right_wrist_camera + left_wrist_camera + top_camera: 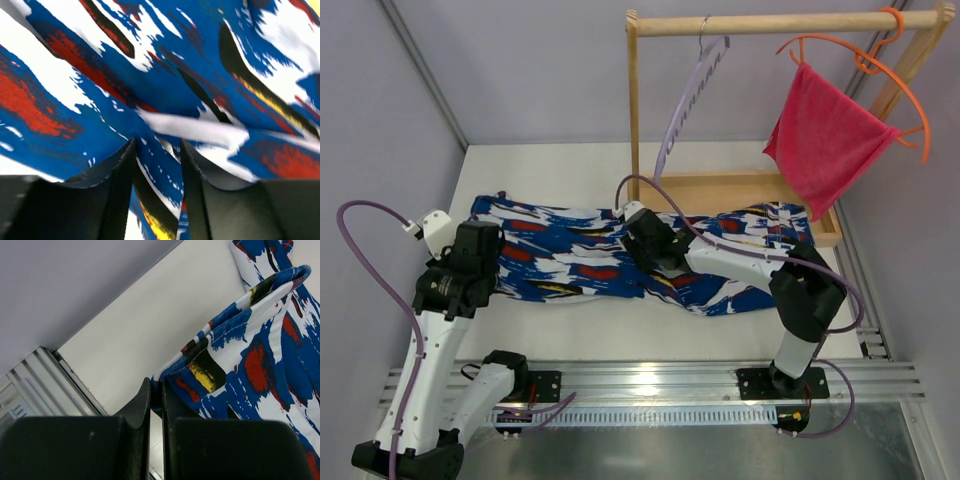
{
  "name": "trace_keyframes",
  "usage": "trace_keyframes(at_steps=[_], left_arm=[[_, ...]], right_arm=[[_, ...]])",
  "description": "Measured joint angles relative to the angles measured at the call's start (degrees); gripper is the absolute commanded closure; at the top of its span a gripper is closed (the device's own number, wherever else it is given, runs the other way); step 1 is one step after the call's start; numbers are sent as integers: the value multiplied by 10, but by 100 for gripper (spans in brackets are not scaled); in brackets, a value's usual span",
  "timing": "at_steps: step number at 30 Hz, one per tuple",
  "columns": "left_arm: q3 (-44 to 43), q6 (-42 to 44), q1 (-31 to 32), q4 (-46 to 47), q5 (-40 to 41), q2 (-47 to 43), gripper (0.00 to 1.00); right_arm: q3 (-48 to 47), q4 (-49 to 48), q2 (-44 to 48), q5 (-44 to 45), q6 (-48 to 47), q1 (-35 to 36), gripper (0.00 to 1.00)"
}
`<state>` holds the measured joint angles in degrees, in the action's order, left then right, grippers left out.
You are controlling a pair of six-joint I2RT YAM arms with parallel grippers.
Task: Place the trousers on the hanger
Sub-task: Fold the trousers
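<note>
The trousers (570,260) lie spread lengthwise across the white table, royal blue with white, red, black and yellow patches. My left gripper (488,262) is at their left end, shut on a hemmed edge of the trousers (260,360); the left wrist view shows that edge pinched between the left gripper (156,385) jaws. My right gripper (652,255) rests on the middle of the cloth. In the right wrist view the right gripper (157,145) has its jaws apart, with a loose fold of the trousers (150,65) between them. The pale lavender hanger (685,110) hangs from the wooden rail behind.
A wooden rack (770,22) with a tray base (750,190) stands at the back right. An orange hanger (880,60) on it carries a pink-red cloth (825,135). A metal rail (650,380) runs along the near edge; walls close both sides.
</note>
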<state>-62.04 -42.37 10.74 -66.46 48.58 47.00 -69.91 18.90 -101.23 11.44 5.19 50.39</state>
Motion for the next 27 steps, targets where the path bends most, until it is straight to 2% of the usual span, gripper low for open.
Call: trace_keyframes(at_steps=[3,8,12,17,27], left_arm=[[2,0,0,7,-5,1,100],[18,5,0,28,-11,1,100],[40,8,0,53,-26,0,100],[61,16,0,97,-60,-11,99],[68,56,0,170,-133,-65,99]], right_arm=[[16,14,38,0,45,0,52],[97,21,192,-19,119,0,53],[105,17,228,-37,125,0,52],[103,4,201,-93,80,-1,41],[-26,12,19,-178,-38,-4,37]])
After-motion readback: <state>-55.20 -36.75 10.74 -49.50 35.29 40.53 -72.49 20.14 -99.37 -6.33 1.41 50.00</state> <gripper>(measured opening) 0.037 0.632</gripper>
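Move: The trousers' raised hem is already in the left fingers; their far left end lies about 27 cm ahead of that hand, roughly level sideways and 17 cm below. The near fold beside the right fingers lies some 5 cm back, 4 cm left and 1 cm below the right hand. From that hand the rack's left post stands about 13 cm ahead, 1 cm left, rising high, and the wooden rack base 15 cm ahead and 20 cm right. The trousers' hem, still pinched in the left fingers, is carried about 4 cm forward and as far right, dipping 2 cm and rising again while the wrist turns clockwise and tips up. The right fingers come free of the cloth, rising some 8 cm and drawing back, then sink leftward towards the near fold, opening wider and turning counter-clockwise. ##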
